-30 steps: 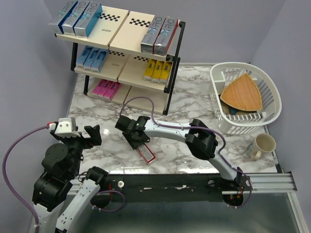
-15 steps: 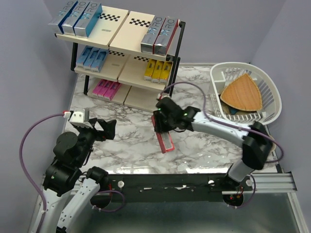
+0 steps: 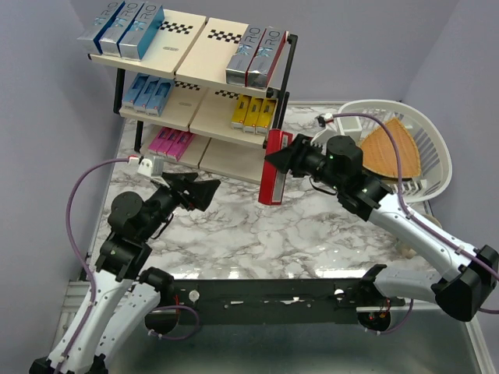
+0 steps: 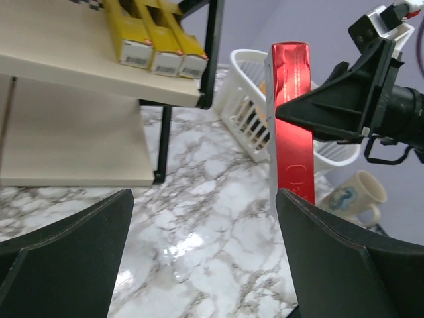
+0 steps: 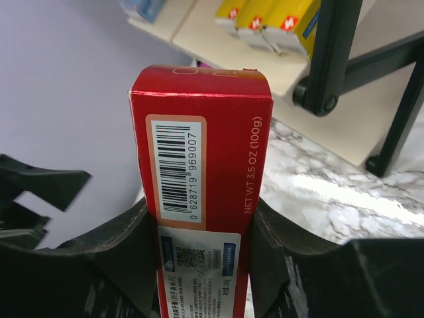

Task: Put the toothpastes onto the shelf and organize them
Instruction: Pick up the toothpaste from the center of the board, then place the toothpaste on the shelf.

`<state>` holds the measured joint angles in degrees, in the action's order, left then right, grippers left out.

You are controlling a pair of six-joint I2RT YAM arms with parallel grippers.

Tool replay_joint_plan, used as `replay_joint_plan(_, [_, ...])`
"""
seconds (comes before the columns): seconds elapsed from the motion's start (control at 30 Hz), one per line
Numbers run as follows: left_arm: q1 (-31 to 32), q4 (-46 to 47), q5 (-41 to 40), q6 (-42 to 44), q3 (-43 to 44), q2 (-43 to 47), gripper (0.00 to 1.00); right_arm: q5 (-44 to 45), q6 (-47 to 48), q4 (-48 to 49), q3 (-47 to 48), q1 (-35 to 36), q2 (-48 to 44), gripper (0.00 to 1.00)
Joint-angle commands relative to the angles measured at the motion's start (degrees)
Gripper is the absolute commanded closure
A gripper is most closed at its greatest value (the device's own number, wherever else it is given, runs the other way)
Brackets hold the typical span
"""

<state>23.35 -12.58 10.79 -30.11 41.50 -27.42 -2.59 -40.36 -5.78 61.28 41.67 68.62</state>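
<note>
A red toothpaste box [image 3: 271,173] hangs upright in the air just in front of the shelf's [image 3: 199,43] right post, with my right gripper [image 3: 282,158] shut on its upper part. The right wrist view shows the box's barcode side [image 5: 202,165] clamped between both fingers [image 5: 126,245]. My left gripper [image 3: 204,191] hovers open over the marble, left of the box, with nothing between its jaws [image 4: 205,252]. Shelved toothpastes: silver-blue ones [image 3: 121,27] top left, a silver and a red one [image 3: 256,54] top right, light blue [image 3: 148,92], yellow [image 3: 256,113], pink [image 3: 171,142].
A white basket [image 3: 437,167] at the right holds a wedge-shaped wooden board [image 3: 394,148]. In the left wrist view a mug [image 4: 354,195] stands near the basket. The shelf's black post [image 4: 165,132] stands close to the held box.
My right arm lifted the red box off the marble and swung it up and right to the shelf front, now upright. My left arm reached toward the centre.
</note>
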Motion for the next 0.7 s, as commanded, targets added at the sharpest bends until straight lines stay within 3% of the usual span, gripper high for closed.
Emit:
replay_joint_plan(0.0, [-0.1,18.5,10.9,-10.6,-2.6,-4.7,0.01,-4.7,-7.6,13.1,-2.6,-2.9,-5.5,0.72])
replay_joint_plan(0.17, [0.1,34.8,12.5,-18.7,-6.1,-9.0,0.01,-5.3,-12.2,18.6,-4.8,-4.8,-7.9,0.72])
replay_joint_plan(0.37, [2.4,46.1,15.2,-24.5,-4.5,-17.4,0.01,-8.1,-15.1,24.2,-4.5,-5.8,-7.4,0.71])
replay_joint_plan(0.67, [11.3,49.8,13.3,-25.9,-1.4,-25.7,0.01,-11.7,-15.7,28.0,-3.5,-7.3,-6.3,0.71])
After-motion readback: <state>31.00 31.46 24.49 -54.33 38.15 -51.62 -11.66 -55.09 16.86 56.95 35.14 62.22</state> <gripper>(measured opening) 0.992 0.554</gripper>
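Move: The toothpaste, already gripped by the right hand near its middle, is about 16 cm to the left hand's right, 7 cm ahead and roughly level. From the left hand, the yellow boxes stand some 21 cm ahead and 11 cm right, and the shelf post about 17 cm ahead and 16 cm right, both near hand height. From the right hand, the left gripper is about 17 cm left, 9 cm back, nearly level. Open left hand sweeps 11 cm right, rising slightly, towards the toothpaste that the right hand lifts 11 cm, rolling it. ##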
